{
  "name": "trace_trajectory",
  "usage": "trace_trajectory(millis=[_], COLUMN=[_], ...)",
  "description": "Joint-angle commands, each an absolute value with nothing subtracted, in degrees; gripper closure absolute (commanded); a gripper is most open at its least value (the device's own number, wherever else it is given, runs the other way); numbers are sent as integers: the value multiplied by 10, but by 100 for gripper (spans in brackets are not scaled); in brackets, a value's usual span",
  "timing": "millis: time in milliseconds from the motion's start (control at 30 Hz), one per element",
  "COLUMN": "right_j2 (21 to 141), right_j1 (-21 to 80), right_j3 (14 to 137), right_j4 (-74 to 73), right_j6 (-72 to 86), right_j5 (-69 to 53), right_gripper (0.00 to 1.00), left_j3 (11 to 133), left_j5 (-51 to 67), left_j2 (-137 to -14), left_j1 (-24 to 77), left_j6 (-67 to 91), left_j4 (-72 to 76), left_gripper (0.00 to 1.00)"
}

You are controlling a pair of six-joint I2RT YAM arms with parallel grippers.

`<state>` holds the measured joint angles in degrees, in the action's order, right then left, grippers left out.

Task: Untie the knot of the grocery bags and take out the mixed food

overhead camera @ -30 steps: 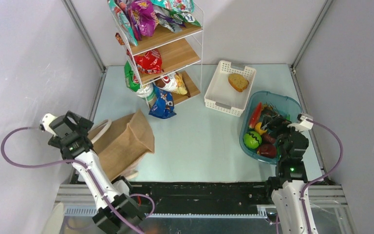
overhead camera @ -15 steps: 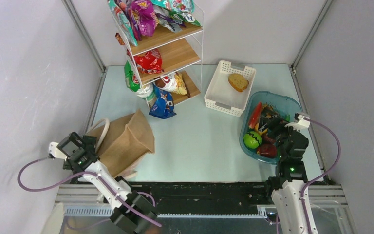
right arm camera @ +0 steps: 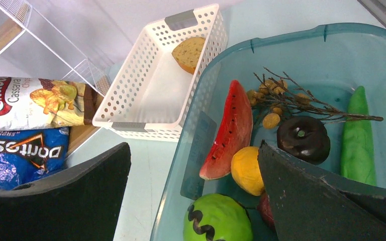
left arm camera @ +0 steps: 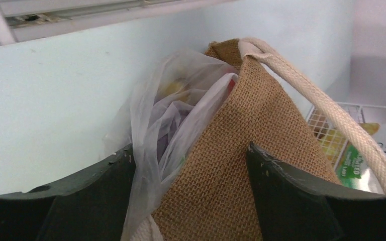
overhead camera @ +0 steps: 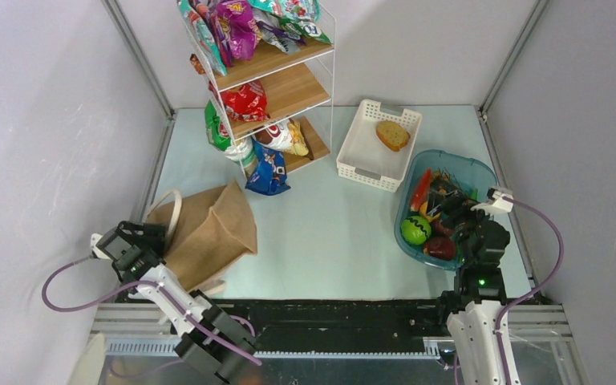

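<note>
The brown burlap grocery bag (overhead camera: 208,233) lies at the near left with a cream rope handle (overhead camera: 172,210). In the left wrist view its woven wall (left arm camera: 251,150) fills the middle. A thin clear plastic bag (left arm camera: 166,115) bulges from its mouth, with purple, yellow and red shapes of the mixed food dimly showing through. My left gripper (overhead camera: 154,237) is open, its jaws (left arm camera: 188,150) straddling the burlap edge and the plastic; the left finger (left arm camera: 100,186) touches the plastic. My right gripper (overhead camera: 453,212) hangs open and empty (right arm camera: 193,150) over the tub.
A blue-tinted tub (overhead camera: 481,172) at the right holds a watermelon slice (right arm camera: 228,133), a yellow fruit (right arm camera: 246,170), a green melon (right arm camera: 216,221) and a green pod (right arm camera: 358,135). A white basket (overhead camera: 361,152) holds a bread slice (overhead camera: 392,135). A snack shelf (overhead camera: 277,88) stands at the back.
My left arm swung down and toward the near edge, bringing its gripper against the bag's near-left corner, and the jaws narrowed a little. The right arm barely moved.
</note>
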<state>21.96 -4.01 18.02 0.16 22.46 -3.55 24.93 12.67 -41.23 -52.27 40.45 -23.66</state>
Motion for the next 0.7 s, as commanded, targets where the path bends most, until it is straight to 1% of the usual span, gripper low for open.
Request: trace_trajectory(millis=[0, 33, 67, 100, 133, 167, 200, 233, 267, 300, 367, 467, 667], right_j2=[213, 213, 214, 214, 214, 214, 214, 214, 213, 212, 209, 204, 198], right_j1=[-42, -42, -42, -42, -42, -42, -42, -42, -42, -42, -42, -42, -42], right_j3=[197, 197, 197, 197, 197, 197, 197, 197, 197, 197, 198, 198, 208], right_j4=[3, 3, 3, 3, 3, 3, 3, 3, 3, 3, -13, -17, -34], right_j6=[224, 224, 224, 224, 225, 225, 226, 226, 226, 226, 227, 228, 231], right_j5=[-42, -42, -41, -41, -41, -41, -40, -39, -38, -38, -36, -35, -39], right_gripper=[0, 0, 0, 0, 0, 0, 0, 0, 0, 0, 0, 0, 0], left_j3=[239, 240, 242, 243, 243, 243, 243, 243, 243, 243, 241, 242, 273], left_j5=[249, 259, 263, 270, 274, 281, 285, 294, 300, 302, 307, 310, 301], left_j2=[-438, -443, -445, -445, -445, -441, -439, -436, -432, -425, -411, -377, -311], left_j1=[-515, -515, -516, -515, -515, -515, -515, -514, -514, -514, -513, -500, -394], left_j6=[406, 405, 402, 401, 400, 399, 399, 397, 396, 395, 395, 394, 362], left_j4=[-236, -235, -234, -234, -233, -231, -230, -227, -227, -226, -226, -225, -227], left_gripper=[27, 35, 40, 50, 55, 65, 70, 79, 85, 96, 100, 100, 100])
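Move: The clear plastic bag's gathered top lies nearly at the left hand point, about 2 cm ahead, 1 cm to its left and 2 cm below, already between the parted fingers. From this hand the brown bag's middle is some 11 cm right, about level in reach and 5 cm below; its rope handle arches about 5 cm ahead and 4 cm right, roughly at hand height. From the right hand the plastic top is roughly 70 cm left, 4 cm back and 12 cm lower. Keep closing the left gripper until it shuts on the plastic bag's gathered film, easing right and forward at the same height meanwhile. With the film pinched, draw it right, up and a little forward, some 5 cm right and 3 cm up in all, speeding up towards the end, and turn the wrist clockwise by roughly 20 degrees while its tips rise slightly. ##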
